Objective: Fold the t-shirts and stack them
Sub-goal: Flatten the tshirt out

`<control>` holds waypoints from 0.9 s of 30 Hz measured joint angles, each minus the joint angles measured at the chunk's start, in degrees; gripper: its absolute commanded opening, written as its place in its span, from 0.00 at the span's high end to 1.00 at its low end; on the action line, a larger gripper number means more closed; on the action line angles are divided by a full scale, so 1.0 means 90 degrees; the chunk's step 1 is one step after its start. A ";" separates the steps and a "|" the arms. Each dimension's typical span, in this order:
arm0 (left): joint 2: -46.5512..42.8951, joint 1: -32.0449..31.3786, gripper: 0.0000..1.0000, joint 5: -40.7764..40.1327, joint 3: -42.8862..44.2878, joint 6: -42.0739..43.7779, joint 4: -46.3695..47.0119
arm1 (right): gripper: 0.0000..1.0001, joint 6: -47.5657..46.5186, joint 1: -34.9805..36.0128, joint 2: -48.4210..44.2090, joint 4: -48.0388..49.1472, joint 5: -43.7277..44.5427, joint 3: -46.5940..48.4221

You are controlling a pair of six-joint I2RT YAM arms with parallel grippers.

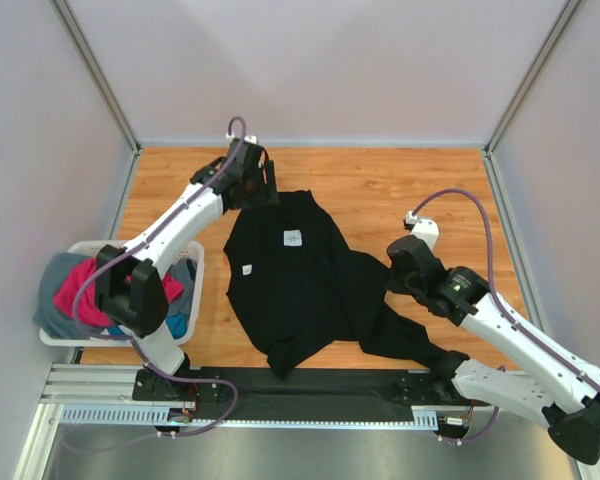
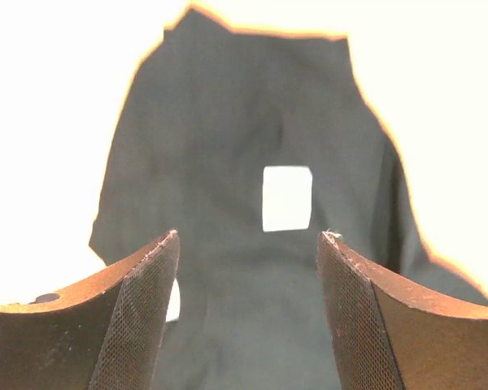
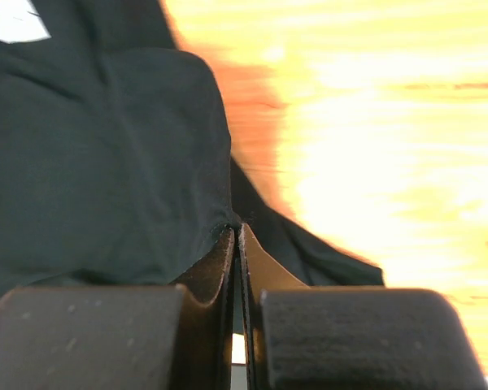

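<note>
A large black t-shirt [image 1: 300, 290] lies spread and crumpled on the wooden table, with a white label [image 1: 293, 238] near its far end and a sleeve trailing toward the near right. My left gripper [image 1: 265, 190] hovers at the shirt's far edge, jaws open and empty above the cloth [image 2: 228, 122], with the label [image 2: 287, 197] ahead. My right gripper [image 1: 392, 272] is at the shirt's right edge, shut on a puckered bit of the black cloth [image 3: 106, 146] right at its tips [image 3: 237, 227]. Pink [image 1: 75, 285], blue [image 1: 177, 325] and grey [image 1: 50, 290] shirts sit bundled at the left.
A white slotted basket [image 1: 195, 262] at the table's left edge holds the coloured shirts. Bare wooden table [image 1: 420, 180] lies beyond and to the right of the black shirt. Grey walls enclose three sides. A black strip and metal rail [image 1: 280, 395] run along the near edge.
</note>
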 measured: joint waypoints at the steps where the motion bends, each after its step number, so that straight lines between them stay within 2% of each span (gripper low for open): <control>1: 0.0231 0.0138 0.24 0.0070 0.0362 0.0034 0.0010 | 0.99 -0.0019 -0.0007 0.0126 -0.0039 0.0058 0.0000; 8: 0.2676 0.0362 0.24 0.0228 0.3436 0.0129 0.0024 | 0.99 -0.0063 -0.0019 0.0891 -0.0107 0.0129 0.0000; 12: 0.3847 0.0313 0.24 0.0117 0.4267 0.0124 0.0022 | 0.99 -0.0012 -0.0158 0.1066 -0.0170 0.0124 0.0002; 16: 0.4418 0.0352 0.25 -0.0107 0.4333 0.0129 -0.0022 | 0.99 0.0041 -0.0782 0.1100 -0.0243 -0.0024 0.0002; 21: 0.4498 0.0687 0.27 -0.0151 0.4163 0.0126 0.0015 | 0.99 0.0051 -0.2023 0.1355 -0.0238 -0.0483 0.0002; 27: 0.4500 0.1217 0.28 -0.0097 0.4107 0.0177 0.0153 | 0.99 -0.0051 -0.2421 0.1994 -0.0255 -0.0724 0.0197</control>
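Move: The t-shirt's far-left corner lies roughly 22 cm ahead of the open left hand, 2 cm to its left and 17 below. The printed patch is about 5 cm ahead and 5 right, the far-right corner 22 ahead and 9 right, both equally low. The right hand, already pinching the shirt's raised right edge, has the bare table it goes for some 3 cm ahead, 7 right and 15 below; the sleeve tail lies 12 back and 10 right of it. Still pinching the t-shirt's right edge, the right hand first lowers it, then swings it right and on down, about 6 cm each way, tipping its fingers steeper and turning clockwise some 20 degrees. The left hand, open and empty, sweeps about 18 cm forward towards the shirt's far-left corner, arching slightly up, then sinking to end 10 cm lower; it veers right before swinging back left. ##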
